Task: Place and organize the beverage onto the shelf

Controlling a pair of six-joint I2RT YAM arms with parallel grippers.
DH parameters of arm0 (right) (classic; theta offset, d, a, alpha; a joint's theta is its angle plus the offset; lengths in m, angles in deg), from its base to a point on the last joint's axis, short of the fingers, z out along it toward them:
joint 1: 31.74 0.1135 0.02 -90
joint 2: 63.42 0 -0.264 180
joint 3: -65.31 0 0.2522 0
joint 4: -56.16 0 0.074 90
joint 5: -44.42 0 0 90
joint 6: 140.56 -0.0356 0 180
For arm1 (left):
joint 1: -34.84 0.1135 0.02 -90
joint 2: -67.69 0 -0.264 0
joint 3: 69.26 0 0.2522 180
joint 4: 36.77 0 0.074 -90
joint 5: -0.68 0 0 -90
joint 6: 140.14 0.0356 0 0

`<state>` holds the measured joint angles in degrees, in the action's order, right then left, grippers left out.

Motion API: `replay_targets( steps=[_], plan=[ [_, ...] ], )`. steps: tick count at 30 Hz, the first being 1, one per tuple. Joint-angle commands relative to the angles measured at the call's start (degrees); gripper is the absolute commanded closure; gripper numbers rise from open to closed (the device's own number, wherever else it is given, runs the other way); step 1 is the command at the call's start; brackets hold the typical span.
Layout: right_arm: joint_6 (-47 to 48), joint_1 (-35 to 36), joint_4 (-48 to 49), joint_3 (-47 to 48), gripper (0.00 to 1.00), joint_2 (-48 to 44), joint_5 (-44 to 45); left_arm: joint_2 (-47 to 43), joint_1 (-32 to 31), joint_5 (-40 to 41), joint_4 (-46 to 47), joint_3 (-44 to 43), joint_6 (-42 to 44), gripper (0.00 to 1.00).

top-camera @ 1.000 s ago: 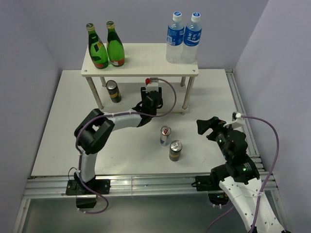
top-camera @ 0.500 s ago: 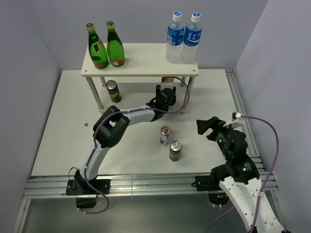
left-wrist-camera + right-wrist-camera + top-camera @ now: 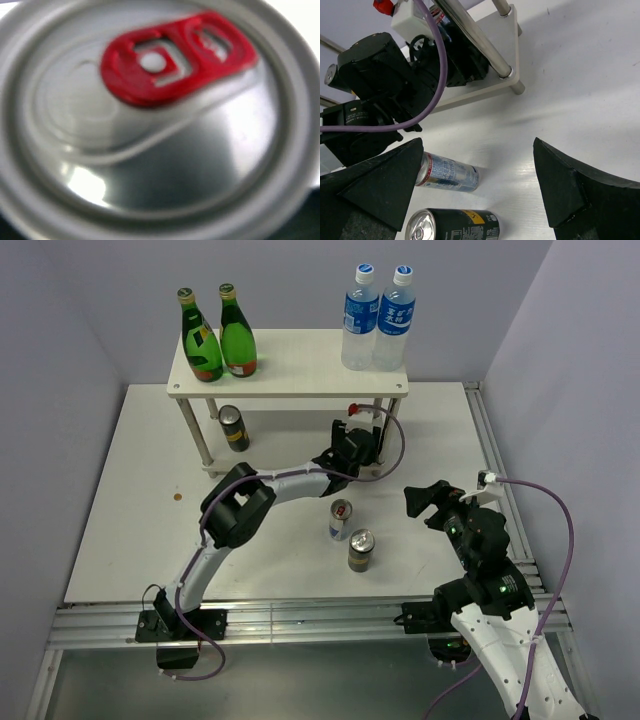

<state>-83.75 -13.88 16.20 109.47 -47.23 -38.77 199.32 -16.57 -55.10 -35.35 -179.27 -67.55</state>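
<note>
On the shelf (image 3: 290,362), two green bottles (image 3: 202,340) stand at the left of the top board. A dark can (image 3: 234,427) stands below it on the left. My left gripper (image 3: 358,443) reaches under the shelf's right end. A silver can top with a red tab (image 3: 150,130) fills the left wrist view and hides the jaws. Another silver can (image 3: 340,519) and a dark can (image 3: 360,550) stand on the table (image 3: 130,500), also seen as the silver can (image 3: 450,172) and dark can (image 3: 452,225). My right gripper (image 3: 477,185) hangs open and holds nothing.
Two tall water bottles with blue labels (image 3: 378,320) stand at the right of the top board. The shelf's thin legs (image 3: 383,440) flank the left gripper. Grey walls enclose the table on three sides. A metal rail (image 3: 500,480) runs along the right edge.
My left arm has swung right under the shelf, from its middle to its right end. The right arm and the two cans on the table have not moved.
</note>
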Motion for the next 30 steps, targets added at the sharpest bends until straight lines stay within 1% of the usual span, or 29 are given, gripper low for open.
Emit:
replay_targets(
  steps=[1,7,11,14,21,26,30],
  plan=[
    [0.1,0.4,2.2,-0.6,0.02,-0.5,0.1,-2.3,0.0,-0.2,3.1,-0.7,1.0,0.01],
    [0.1,0.4,2.0,-0.6,0.02,-0.7,0.1,-3.2,-0.5,0.8,2.8,-1.0,2.2,0.01],
    [0.1,0.4,2.1,-0.7,0.02,-0.7,0.1,-6.0,-1.3,2.3,4.2,1.9,3.9,0.01],
    [0.2,0.4,2.1,-0.8,0.02,-0.7,0.3,-8.6,-2.0,3.0,3.9,3.3,3.8,0.01],
    [-0.1,0.4,2.1,-0.8,0.02,-1.1,0.3,-15.3,-3.6,5.6,3.5,9.9,3.8,0.01],
    [-0.1,0.4,2.0,-0.7,0.02,-1.2,0.2,-20.9,-4.5,7.0,1.7,12.5,4.3,0.01],
    [0.0,0.5,1.9,-0.7,0.02,-1.2,0.3,-24.1,-5.5,9.3,-3.8,11.8,3.5,0.01]
  ],
)
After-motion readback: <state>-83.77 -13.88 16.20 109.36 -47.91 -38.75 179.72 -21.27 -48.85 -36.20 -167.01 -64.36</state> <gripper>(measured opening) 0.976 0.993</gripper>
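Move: The silver can with the red tab is between my left hand's fingers, standing on the shelf's lower board, its middle about 1 cm below my hand point. The shelf's front right leg is about 6 cm to the right and 5 cm back. The other silver can stands on the table some 22 cm back and 4 cm left, the dark can about 31 cm straight back. From my right hand the held can lies roughly 22 cm ahead, 15 cm left and 13 cm lower. I spread my left fingers, already loosening, quickly to fully open and let go of the can. After barely a centimetre of shifting in place, I draw the hand up about 10 cm and back some 6 cm, away from the can, drifting a little left while the fingertips tilt up about 5 degrees. ##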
